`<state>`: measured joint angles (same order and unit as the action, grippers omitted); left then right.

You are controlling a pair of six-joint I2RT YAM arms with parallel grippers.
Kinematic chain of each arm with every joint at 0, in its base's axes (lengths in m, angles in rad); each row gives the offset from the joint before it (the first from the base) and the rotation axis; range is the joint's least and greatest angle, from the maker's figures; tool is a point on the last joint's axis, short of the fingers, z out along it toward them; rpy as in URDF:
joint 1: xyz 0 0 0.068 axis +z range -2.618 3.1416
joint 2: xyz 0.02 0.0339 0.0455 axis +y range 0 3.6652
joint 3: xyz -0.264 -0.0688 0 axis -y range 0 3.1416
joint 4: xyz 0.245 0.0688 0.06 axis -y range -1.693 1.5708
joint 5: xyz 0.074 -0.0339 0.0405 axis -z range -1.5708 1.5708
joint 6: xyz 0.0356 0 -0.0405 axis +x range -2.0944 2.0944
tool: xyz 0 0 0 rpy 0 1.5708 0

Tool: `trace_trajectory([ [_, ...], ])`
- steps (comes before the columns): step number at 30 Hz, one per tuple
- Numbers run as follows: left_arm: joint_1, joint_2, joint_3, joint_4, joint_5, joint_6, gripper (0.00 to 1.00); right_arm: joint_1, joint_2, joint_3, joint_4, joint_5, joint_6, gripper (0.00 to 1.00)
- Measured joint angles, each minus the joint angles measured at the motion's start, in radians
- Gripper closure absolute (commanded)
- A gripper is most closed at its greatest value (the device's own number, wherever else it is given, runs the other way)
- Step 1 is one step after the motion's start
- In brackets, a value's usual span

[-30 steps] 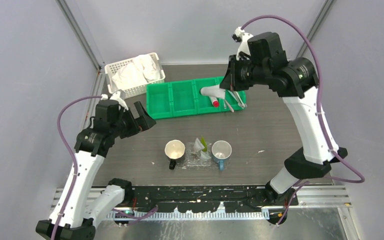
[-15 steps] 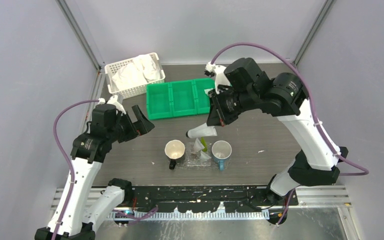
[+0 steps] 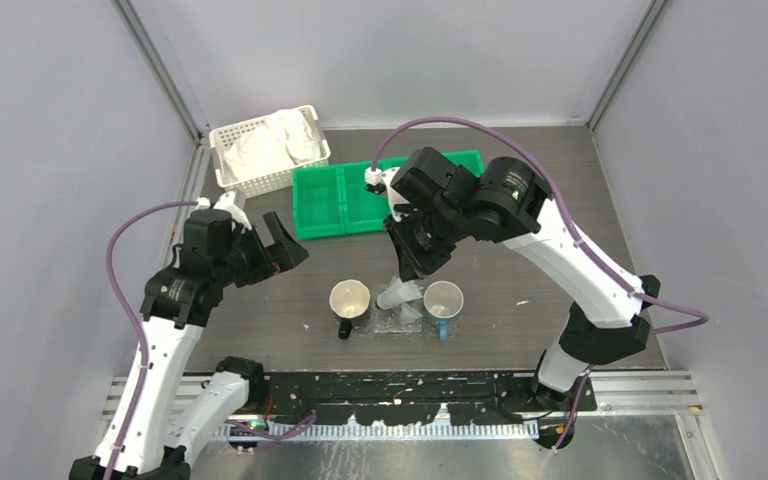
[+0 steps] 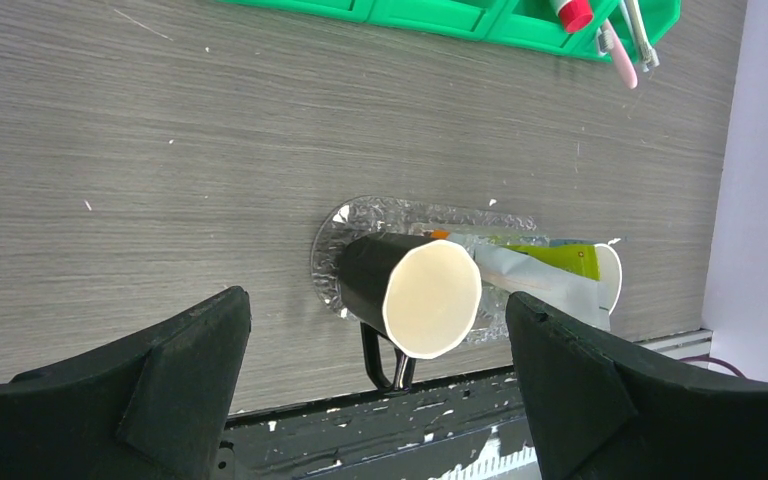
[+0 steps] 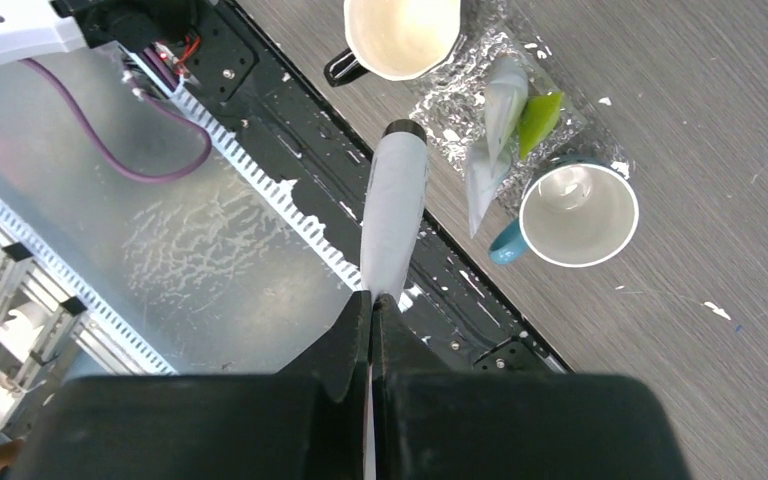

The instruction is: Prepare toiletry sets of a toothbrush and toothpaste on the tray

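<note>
My right gripper point(image 5: 372, 300) is shut on the flat crimped end of a white toothpaste tube point(image 5: 394, 220), its dark cap pointing away from the jaws. In the top view this tube point(image 3: 398, 295) hangs over the clear tray point(image 3: 385, 325), between the two mugs. A yellow-green toothpaste tube point(image 5: 538, 122) lies on the tray point(image 5: 440, 100). A pink toothbrush point(image 4: 620, 55) and another brush stick out of the green bin's end compartment. My left gripper point(image 3: 265, 225) hovers open and empty, left of the tray.
A black mug with a cream inside point(image 3: 349, 300) stands at the tray's left end and a blue mug point(image 3: 443, 300) at its right. The green four-compartment bin point(image 3: 345, 200) lies behind them. A white lattice basket point(image 3: 260, 150) with white cloth sits at the far left.
My right arm has carried the white toothpaste tube from the green bin's right end forward and left, to high above the tray between the mugs. The left arm has barely moved.
</note>
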<state>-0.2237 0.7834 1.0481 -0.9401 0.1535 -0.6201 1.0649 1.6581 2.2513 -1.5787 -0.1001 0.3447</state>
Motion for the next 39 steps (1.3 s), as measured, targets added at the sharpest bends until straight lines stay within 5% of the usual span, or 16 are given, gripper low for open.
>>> trace_trajectory([
  [19, 0.002, -0.021, -0.022, 0.002, 0.000, 0.000, 0.00, 0.067, 0.115, -0.095, -0.003, 0.172, -0.005, 0.99],
  [39, 0.002, -0.034, -0.032, 0.002, -0.001, 0.000, 0.00, 0.116, 0.171, -0.127, 0.031, 0.190, -0.007, 0.99],
])
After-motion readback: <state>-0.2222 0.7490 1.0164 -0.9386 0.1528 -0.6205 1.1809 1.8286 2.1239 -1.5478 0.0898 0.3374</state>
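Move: The right hand, holding a white toothpaste tube by its tail, is some 31 cm above the clear tray, whose middle lies about 4 cm ahead and 2 cm to its left. The black mug stands about 10 cm to the left of the tray's middle, the blue mug roughly as far to the right of it. The green toothpaste leans about 6 cm ahead of the hand, 26 cm down. From the left hand, the tray is about 21 cm to the right, 4 cm back and 22 cm down. Keeping its pinch on the tail of the white tube, black cap foremost, the right hand sinks about 9 cm towards the clear tray between the two mugs. It eases off partway down, then drops on while edging some 2 cm left, and the wrist tilts nearly 20 degrees so that the fingers point more steeply down. ##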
